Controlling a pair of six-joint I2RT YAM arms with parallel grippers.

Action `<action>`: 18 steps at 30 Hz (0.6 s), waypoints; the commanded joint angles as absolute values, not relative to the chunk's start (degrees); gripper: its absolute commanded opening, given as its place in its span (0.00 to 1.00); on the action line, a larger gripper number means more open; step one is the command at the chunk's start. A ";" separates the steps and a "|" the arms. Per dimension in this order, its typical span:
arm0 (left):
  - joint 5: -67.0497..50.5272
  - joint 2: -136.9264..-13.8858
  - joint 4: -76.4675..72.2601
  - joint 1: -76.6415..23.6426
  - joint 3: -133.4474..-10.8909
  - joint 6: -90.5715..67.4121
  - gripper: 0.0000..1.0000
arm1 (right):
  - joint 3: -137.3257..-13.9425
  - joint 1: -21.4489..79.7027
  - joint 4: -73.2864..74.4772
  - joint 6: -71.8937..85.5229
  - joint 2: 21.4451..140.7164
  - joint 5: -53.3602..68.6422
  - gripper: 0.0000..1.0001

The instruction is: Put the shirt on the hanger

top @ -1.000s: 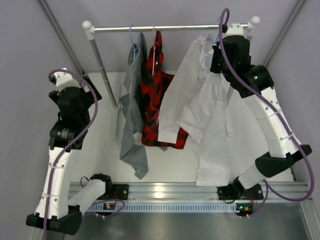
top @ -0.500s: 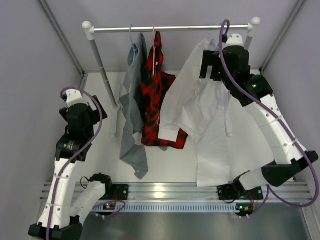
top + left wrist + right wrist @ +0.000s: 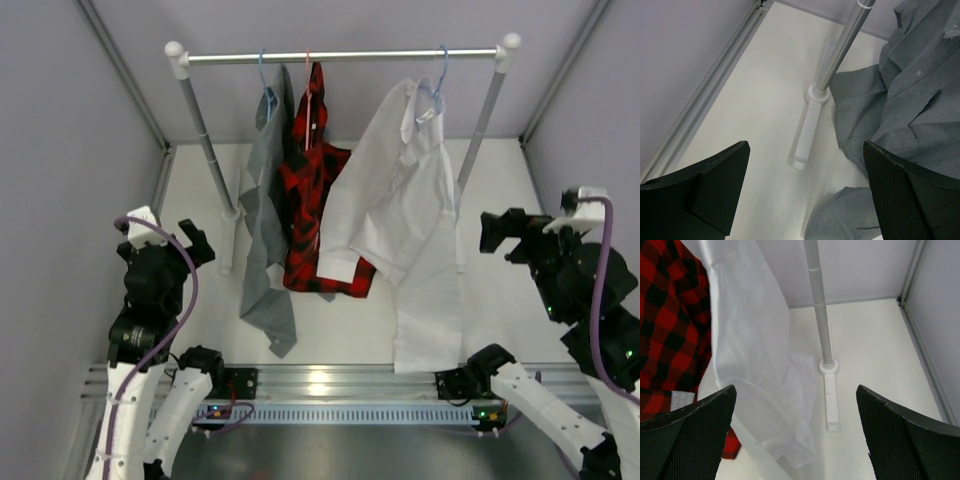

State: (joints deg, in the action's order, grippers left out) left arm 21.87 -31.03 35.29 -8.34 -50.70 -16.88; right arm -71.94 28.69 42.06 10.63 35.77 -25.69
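The white shirt (image 3: pixel 405 215) hangs on the light blue wire hanger (image 3: pixel 436 88), whose hook is over the rail (image 3: pixel 340 57) at the right. Its lower part also shows in the right wrist view (image 3: pixel 757 365). My right gripper (image 3: pixel 497 232) is open and empty, low at the right, apart from the shirt; its jaws stand wide in the right wrist view (image 3: pixel 800 432). My left gripper (image 3: pixel 195 245) is open and empty, low at the left, its jaws wide in the left wrist view (image 3: pixel 805 195).
A grey shirt (image 3: pixel 262 240) and a red-and-black plaid shirt (image 3: pixel 312 190) hang left of the white one. The rack's posts (image 3: pixel 205 140) stand on white feet (image 3: pixel 832 400). Purple walls close in both sides and the back.
My right gripper has let go at the hanger's top by the rail and pulled back down to the right. My left arm has drawn back lower at the left. The shirt hangs free.
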 commanded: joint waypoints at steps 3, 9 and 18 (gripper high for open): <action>20.12 -24.27 32.78 -9.31 -45.62 -16.61 0.98 | -61.80 28.21 46.40 13.44 26.56 -29.18 0.99; 21.44 -19.08 32.17 -10.99 -40.96 -16.61 0.98 | -60.38 28.30 49.03 12.04 26.01 -32.24 0.99; 23.20 -19.51 30.76 -10.81 -40.08 -15.73 0.98 | -54.93 28.21 46.67 14.68 26.54 -33.22 0.99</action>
State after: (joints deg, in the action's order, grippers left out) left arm 22.20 -19.27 34.52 -10.90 -40.60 -16.53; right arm -55.96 28.69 47.86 13.56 25.93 -31.99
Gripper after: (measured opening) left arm 0.980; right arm 0.993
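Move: Hanging from the rail, the white shirt's hanger is about 19 cm ahead of the right hand, 11 cm to its left and slightly above. The body of the white shirt drapes below it, some 14 cm ahead, 15 left and 15 lower than the hand; the right stand post is roughly 21 cm straight ahead. From the left hand, the hanger lies about 18 cm ahead, 49 to the right and 12 up. Sinking about 10 cm beside the hung white shirt, the right hand also eases some 2 cm back and 3 cm to the right, away from the hanger, then tips its fingers down about 10 degrees while turning slightly clockwise. The left hand drops roughly 3 cm and backs off 2 cm, then stops. Both grippers stay wide open and empty. ##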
